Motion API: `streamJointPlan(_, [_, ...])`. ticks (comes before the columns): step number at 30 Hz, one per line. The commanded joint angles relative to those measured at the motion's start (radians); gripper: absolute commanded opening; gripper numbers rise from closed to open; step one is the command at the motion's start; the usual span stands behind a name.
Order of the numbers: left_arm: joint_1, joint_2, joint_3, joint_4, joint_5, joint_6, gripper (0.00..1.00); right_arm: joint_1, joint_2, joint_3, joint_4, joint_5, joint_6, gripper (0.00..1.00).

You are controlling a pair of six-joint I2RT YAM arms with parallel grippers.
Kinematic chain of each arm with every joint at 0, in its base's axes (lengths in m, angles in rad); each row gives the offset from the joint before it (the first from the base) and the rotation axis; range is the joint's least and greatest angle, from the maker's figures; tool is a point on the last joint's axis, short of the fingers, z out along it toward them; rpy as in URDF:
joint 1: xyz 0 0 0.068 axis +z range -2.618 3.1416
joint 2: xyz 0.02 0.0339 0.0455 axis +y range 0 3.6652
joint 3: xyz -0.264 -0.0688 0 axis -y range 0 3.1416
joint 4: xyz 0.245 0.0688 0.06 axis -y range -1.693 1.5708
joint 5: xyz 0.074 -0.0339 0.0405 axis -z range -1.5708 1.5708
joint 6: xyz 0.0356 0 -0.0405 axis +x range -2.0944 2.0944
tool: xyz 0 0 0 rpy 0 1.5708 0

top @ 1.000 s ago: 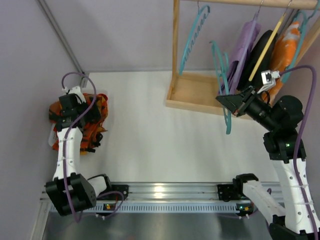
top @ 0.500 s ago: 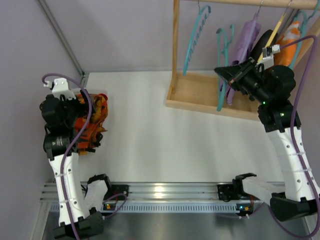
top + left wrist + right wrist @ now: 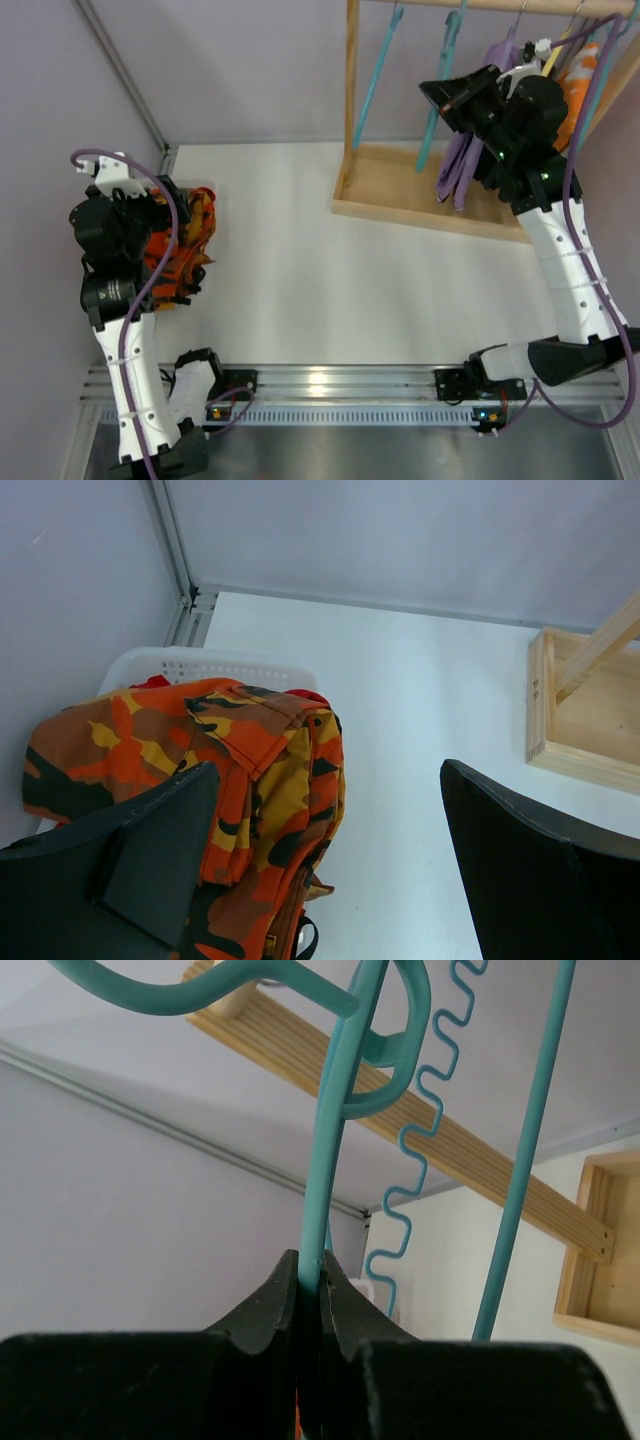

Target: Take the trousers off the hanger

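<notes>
The camouflage trousers [image 3: 188,245] lie bunched in a white basket [image 3: 210,664] at the table's left edge, free of any hanger; the left wrist view shows them [image 3: 250,770] just below the fingers. My left gripper [image 3: 166,203] [image 3: 328,770] hovers above them, open, holding nothing. My right gripper [image 3: 442,97] [image 3: 310,1260] is raised to the wooden rack's top rail [image 3: 470,1150] and is shut on the thin teal hanger [image 3: 431,132] [image 3: 328,1180], whose hook curls at the rail.
A wooden rack with a tray base [image 3: 395,190] stands at the back right. It carries a second teal hanger [image 3: 373,85], a purple garment [image 3: 462,160], an orange-and-white garment [image 3: 583,95] and a yellow hanger [image 3: 553,57]. A wall runs close along the left.
My right arm has swung up and lifted the teal hanger from partway up the rack to the top rail. My left arm has risen off the trousers, its jaws opening wider.
</notes>
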Motion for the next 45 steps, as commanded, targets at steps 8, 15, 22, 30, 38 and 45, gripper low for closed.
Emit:
streamJointPlan(8, [-0.001,-0.047,0.048,0.008,0.034,-0.016,0.98,0.014,0.195,0.236,0.069,0.076,-0.040,0.00])
streamJointPlan(15, [-0.001,-0.081,0.042,0.008,0.030,0.003,0.98,0.011,0.286,0.267,0.112,0.053,-0.034,0.00])
streamJointPlan(22, [0.000,-0.089,0.045,0.006,0.041,0.013,0.98,0.011,0.333,0.243,0.143,0.017,-0.042,0.00])
streamJointPlan(30, [0.000,-0.096,0.053,-0.003,0.094,0.015,0.98,-0.011,0.358,0.253,0.207,-0.060,-0.085,0.12])
streamJointPlan(38, [-0.001,0.020,0.136,-0.104,0.160,0.019,0.98,-0.011,0.272,0.141,0.184,-0.083,-0.117,0.71])
streamJointPlan(45, [-0.001,0.106,0.165,-0.104,0.208,0.012,0.98,-0.014,0.172,0.108,0.141,-0.092,-0.177,0.87])
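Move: The right hand holds the empty blue-green hanger. Its spot on the wooden rail lies about 16 cm ahead, 3 cm to the left and some 10 cm above. The clip hanger hangs about 15 cm ahead and 9 cm left of this hand, roughly level with it. The purple trousers hang about 12 cm ahead, 8 cm right and 5 cm lower. From the left hand the rail spot is some 25 cm ahead, 42 cm right and 23 cm up. The right hand carries the empty hanger forward about 11 cm to bring its hook onto the rail beside the clip hanger, quickly at first and then slowing, while easing some 3 cm left and, mainly towards the end of the reach, sinking about as far. Its fingers then open wide and let go of the hanger, backing off about 3 cm so that they stand open around it, while the empty, open left hand by the basket draws back and up 2–3 cm and comes forward again, ending a little to its right. ##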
